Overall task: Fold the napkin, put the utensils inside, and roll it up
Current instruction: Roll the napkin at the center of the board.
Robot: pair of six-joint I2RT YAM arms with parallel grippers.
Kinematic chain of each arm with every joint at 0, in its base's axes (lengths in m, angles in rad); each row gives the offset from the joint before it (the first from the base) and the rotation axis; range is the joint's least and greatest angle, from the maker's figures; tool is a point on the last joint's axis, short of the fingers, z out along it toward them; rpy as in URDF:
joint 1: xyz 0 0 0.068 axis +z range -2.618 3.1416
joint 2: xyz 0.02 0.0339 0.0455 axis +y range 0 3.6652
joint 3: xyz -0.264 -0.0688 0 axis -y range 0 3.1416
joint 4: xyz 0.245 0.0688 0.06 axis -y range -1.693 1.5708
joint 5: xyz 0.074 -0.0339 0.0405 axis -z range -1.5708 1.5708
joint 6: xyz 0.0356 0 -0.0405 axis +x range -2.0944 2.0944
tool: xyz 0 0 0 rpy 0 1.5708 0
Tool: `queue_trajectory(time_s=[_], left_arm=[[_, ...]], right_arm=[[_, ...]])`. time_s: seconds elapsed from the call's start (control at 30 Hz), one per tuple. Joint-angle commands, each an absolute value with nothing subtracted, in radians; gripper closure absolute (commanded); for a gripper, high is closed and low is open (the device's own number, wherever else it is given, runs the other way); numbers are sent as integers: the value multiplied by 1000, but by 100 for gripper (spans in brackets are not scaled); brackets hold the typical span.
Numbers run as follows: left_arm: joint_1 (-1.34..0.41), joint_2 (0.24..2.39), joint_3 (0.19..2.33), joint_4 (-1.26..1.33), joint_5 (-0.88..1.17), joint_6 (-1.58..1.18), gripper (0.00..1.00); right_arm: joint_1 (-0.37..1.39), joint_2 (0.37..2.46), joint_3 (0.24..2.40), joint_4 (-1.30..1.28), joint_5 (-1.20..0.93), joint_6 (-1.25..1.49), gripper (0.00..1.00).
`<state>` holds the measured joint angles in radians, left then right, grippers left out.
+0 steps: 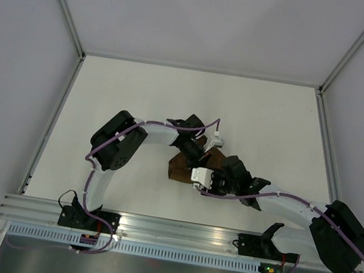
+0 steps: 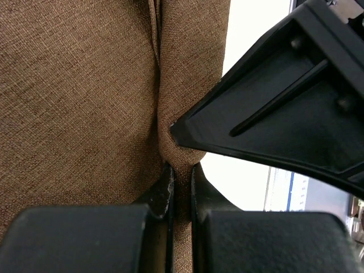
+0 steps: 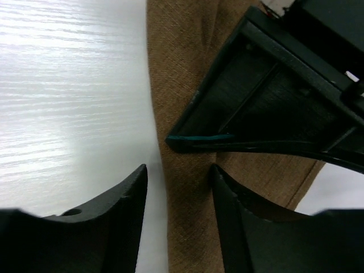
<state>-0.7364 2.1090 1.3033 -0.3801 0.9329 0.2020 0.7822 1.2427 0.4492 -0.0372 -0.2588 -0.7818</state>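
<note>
The dark-brown napkin (image 1: 178,167) lies bunched mid-table, mostly under both grippers. My left gripper (image 2: 182,170) is shut on a raised fold of the napkin (image 2: 85,96). My right gripper (image 3: 179,182) is open and straddles the napkin's (image 3: 182,227) long edge without pinching it. Its left fingertip hangs over bare table, its right one over cloth. One finger of each gripper reaches into the other's wrist view. A thin teal strip (image 3: 202,137) shows at the left gripper's fingertip (image 3: 256,102). I cannot tell if it is a utensil. The utensils are otherwise hidden.
The white table (image 1: 118,99) has grey walls on three sides and a metal rail (image 1: 174,229) at its near edge. The two arms crowd together over the napkin, wrists almost touching.
</note>
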Motion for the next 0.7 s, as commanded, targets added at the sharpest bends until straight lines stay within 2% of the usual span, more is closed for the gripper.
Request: queue_trajectory(time_s=[0.0,0.03,0.07,0.27,0.37,0.53,0.67], left_arm=[[-741,2180,1278,-489,825,207,97],[-741,2177,1276,-489,825,209,95],[-741,2175,1279,-491,825,210,93],[-738,2139,1284,-474,802,193,74],[-732,2058,1255,-411,764,164,71],[-707,1950,1232,-322,707,115,59],[-693,1904,1238,-316,644,97,57]], right_arm=[[788,1279,446,25,-204,-788,47],[790,1284,446,25,-201,-787,53],[788,1287,445,25,-198,-787,69],[788,1295,445,3,-207,-787,88],[787,1299,459,-52,-230,-782,92],[775,1318,502,-127,-278,-788,93],[761,1345,525,-156,-307,-788,94]])
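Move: The napkin roll lies along the napkin's near edge, already pinched in my left fingers at the hand point. It also runs between my open right fingertips, its middle about 1 cm ahead of that hand and 1 cm below. The flat napkin spreads ahead: its middle is about 6 cm ahead of my left hand and, from my right, roughly 7 cm ahead and 4 cm left. My right fingertips are some 5 cm right of my left ones. I shut my right fingers on the napkin roll, edging about 1 cm forward as they close, then hold that pinch in place. Only once they grip do I open my left fingers to let go. After a short stay, my left hand draws off forward, to its left and up, about 3.5 cm in all, over the flat napkin, turning some 10 degrees. ##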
